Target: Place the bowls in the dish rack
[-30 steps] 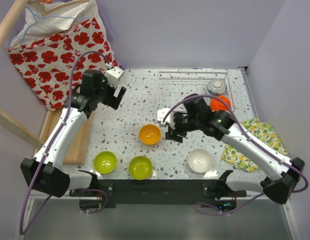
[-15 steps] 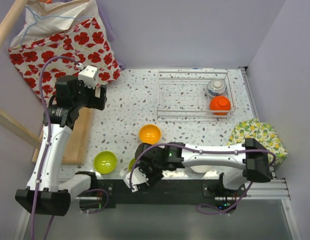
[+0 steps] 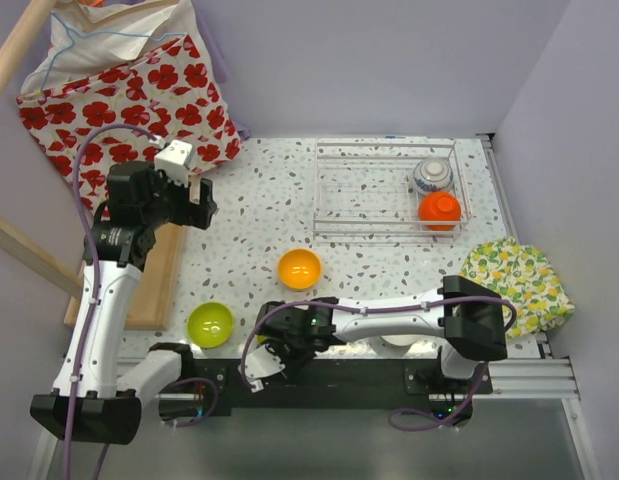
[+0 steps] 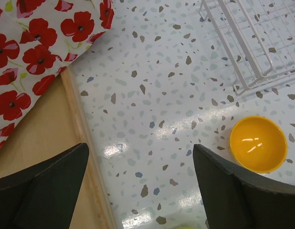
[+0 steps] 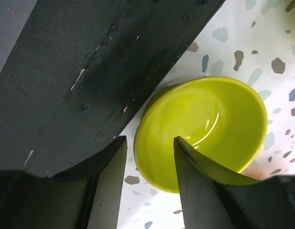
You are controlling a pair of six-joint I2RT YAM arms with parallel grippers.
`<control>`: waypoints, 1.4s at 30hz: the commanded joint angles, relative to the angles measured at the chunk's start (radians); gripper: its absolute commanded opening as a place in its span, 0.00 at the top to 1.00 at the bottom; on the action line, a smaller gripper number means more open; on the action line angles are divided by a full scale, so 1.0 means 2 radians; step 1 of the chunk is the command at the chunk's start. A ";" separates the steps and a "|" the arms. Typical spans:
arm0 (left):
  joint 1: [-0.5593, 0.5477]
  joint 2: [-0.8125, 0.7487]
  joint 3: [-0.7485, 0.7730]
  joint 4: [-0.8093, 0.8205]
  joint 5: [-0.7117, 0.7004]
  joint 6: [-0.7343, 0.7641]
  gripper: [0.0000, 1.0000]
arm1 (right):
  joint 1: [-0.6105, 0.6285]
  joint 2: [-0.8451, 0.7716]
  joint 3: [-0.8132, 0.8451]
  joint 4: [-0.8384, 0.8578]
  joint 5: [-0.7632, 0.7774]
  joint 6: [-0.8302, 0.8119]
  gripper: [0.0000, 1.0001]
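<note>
My right gripper [image 5: 149, 143] is open, low at the table's near edge, its jaws straddling the rim of a lime green bowl [image 5: 209, 119]: one finger inside, one outside with a gap. From above, my right gripper [image 3: 279, 345] covers that bowl. A second lime green bowl [image 3: 209, 323] sits to its left and an orange-yellow bowl [image 3: 300, 268] farther back. The right arm partly covers a white bowl [image 3: 394, 341]. The dish rack [image 3: 316, 190] holds a blue-patterned bowl [image 3: 432, 175] and a red-orange bowl [image 3: 439, 209]. My left gripper [image 3: 201, 205] hangs open and empty, high at the left.
A flat wooden tray [image 3: 154, 285] lies along the table's left edge, with a poppy-print bag [image 3: 119, 110] behind it. A lemon-print cloth [image 3: 514, 285] lies at the right, near the rack. The right arm stretches across the near edge.
The right arm swung from beside the rack down to the near edge, onto the lime green bowl, and its jaws have narrowed. The left arm drew back to the left.
</note>
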 commanded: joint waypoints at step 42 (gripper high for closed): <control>-0.162 0.192 0.117 0.127 -0.051 0.061 1.00 | -0.520 -0.040 0.269 0.147 -0.196 0.506 1.00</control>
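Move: The green bowl at the table's near edge has its middle about 3 cm ahead and 3 cm left of my right hand, a centimetre below it; my half-open fingers straddle its wall. A second green bowl stands some 16 cm left of it, the yellow bowl some 18 cm straight ahead of my hand, and the dish rack's middle about 35 cm ahead and 22 cm right. From my left hand this bowl is some 22 cm back, 15 cm right and 23 cm down. I pinch the green bowl's near-right wall with my right hand, lift it, then swing it forward past the yellow bowl to the rack, about 32 cm out, 24 cm up and finally 9 cm right, turning some 70 degrees clockwise as the hand's left side rolls up. Late on, my empty left hand goes right, forward and up, fingers closing on nothing. ##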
